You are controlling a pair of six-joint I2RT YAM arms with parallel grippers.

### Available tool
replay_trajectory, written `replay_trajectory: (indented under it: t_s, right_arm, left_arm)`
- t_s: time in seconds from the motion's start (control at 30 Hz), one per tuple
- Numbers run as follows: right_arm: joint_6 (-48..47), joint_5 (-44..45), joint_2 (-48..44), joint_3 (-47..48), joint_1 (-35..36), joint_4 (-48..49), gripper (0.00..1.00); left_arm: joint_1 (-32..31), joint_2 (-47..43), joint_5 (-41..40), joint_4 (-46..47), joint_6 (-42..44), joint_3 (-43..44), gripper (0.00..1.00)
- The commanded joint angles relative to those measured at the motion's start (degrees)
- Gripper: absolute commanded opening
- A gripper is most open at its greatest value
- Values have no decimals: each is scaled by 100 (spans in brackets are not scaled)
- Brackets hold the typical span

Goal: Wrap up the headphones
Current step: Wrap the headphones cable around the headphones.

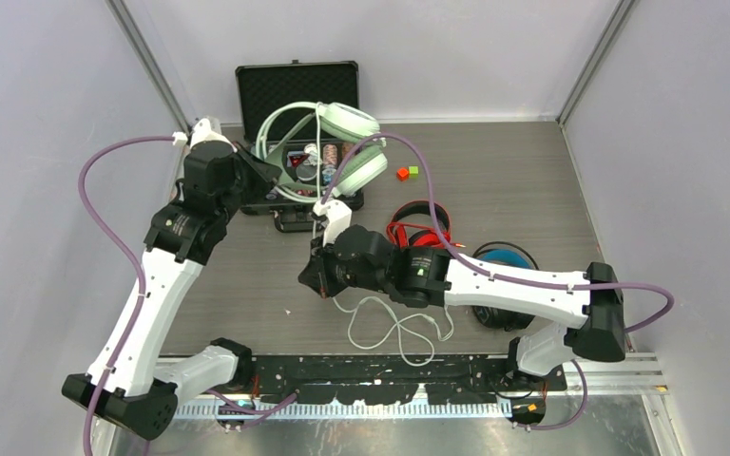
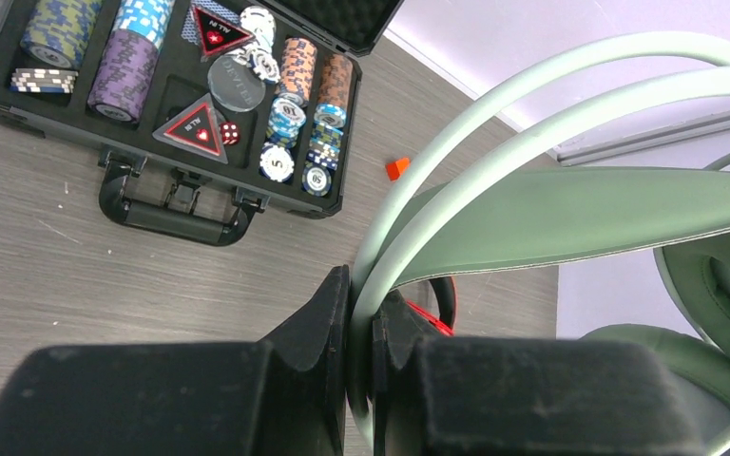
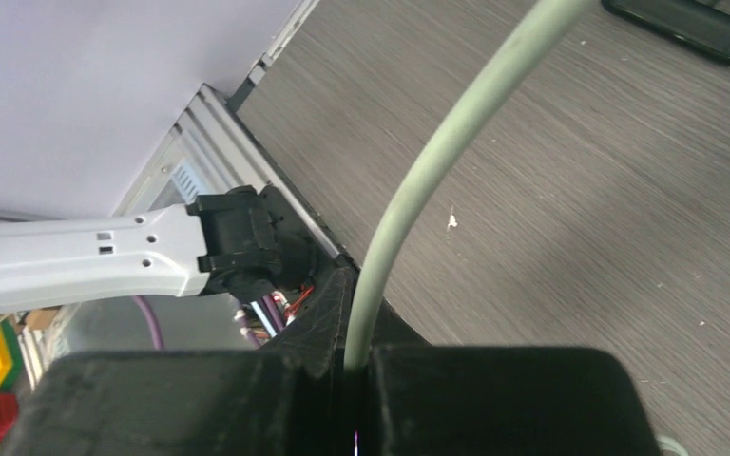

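Note:
The mint-green headphones (image 1: 347, 128) hang in the air over the open case, and my left gripper (image 1: 264, 163) is shut on their thin headband wire (image 2: 456, 152); the wide inner band (image 2: 570, 214) fills the right of the left wrist view. Their pale cable (image 3: 437, 161) runs down into my right gripper (image 1: 314, 277), which is shut on it well above the table; the rest of the cable (image 1: 394, 328) lies in loose loops near the front edge. The red headphones (image 1: 418, 223) and the black headphones with a blue band (image 1: 504, 258) lie on the table behind my right arm.
An open black case of poker chips (image 1: 297, 90) stands at the back, under the raised headphones; its chips and handle show in the left wrist view (image 2: 190, 85). A red cube (image 1: 402, 174) and a green cube (image 1: 413, 170) sit right of it. Grey walls close three sides.

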Motion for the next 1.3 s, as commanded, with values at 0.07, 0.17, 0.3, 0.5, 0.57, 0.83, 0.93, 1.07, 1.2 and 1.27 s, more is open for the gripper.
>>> replay_trajectory:
  t_s: [0.07,0.17,0.3,0.5,0.57,0.83,0.93,1.07,1.2,1.27]
  right_arm:
    - [-240,430,76,450,42,-5,1]
    - [-251,300,264,614,82,-114,0]
    - [-275,336,437,674,135,-138,1]
    - [-351,484,603,732,146,-307,1]
    - [-375,498,649,776,163,-348,1]
    - [-489,681,806,934,305,-591,0]
    - [-499,1058,811,881,305,-763,0]
    - [-471,1514,559,456,306,-766,0]
    - [-594,1541,155,-222,306,-240,3]
    - [-733,1520,-59,-576,304,148,6]
  left_arm:
    - [30,-83,50,966,-388,-69,0]
    - [25,-57,78,996,-397,-70,0]
    - [25,-24,102,1039,-415,-80,0]
    - [26,4,154,1093,-441,-94,0]
    - [27,17,154,1098,-438,-107,0]
    - [26,27,163,1115,-451,-101,0]
    - [26,12,192,1106,-473,-80,0]
    - [63,-25,313,1041,-572,-28,0]
    - [104,-64,700,1062,-870,37,0]
    - [106,-74,935,1112,-1040,67,0]
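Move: Ahead of and above the right hand, which pinches the green cable, the green headphones hang about 20 cm forward, 4 cm to its right and 10 cm higher. The left hand still holds them by the headband, their middle some 4 cm ahead, 8 cm right and 3 cm above it. On the table some 24 cm below the right hand, the chip case lies about 30 cm ahead and 6 cm left, the red headphones 20 cm ahead and 22 cm right. Keeping the green cable pinched, the right hand first drifts about 2 cm left and dips, then swings back to the right, forward and faster downward, ending some 5 cm lower, its fingers tipping further down by about 10 degrees to draw the cable down below the headphones. The left hand keeps its hold on the headband, giving a centimetre or so down and to the right. ##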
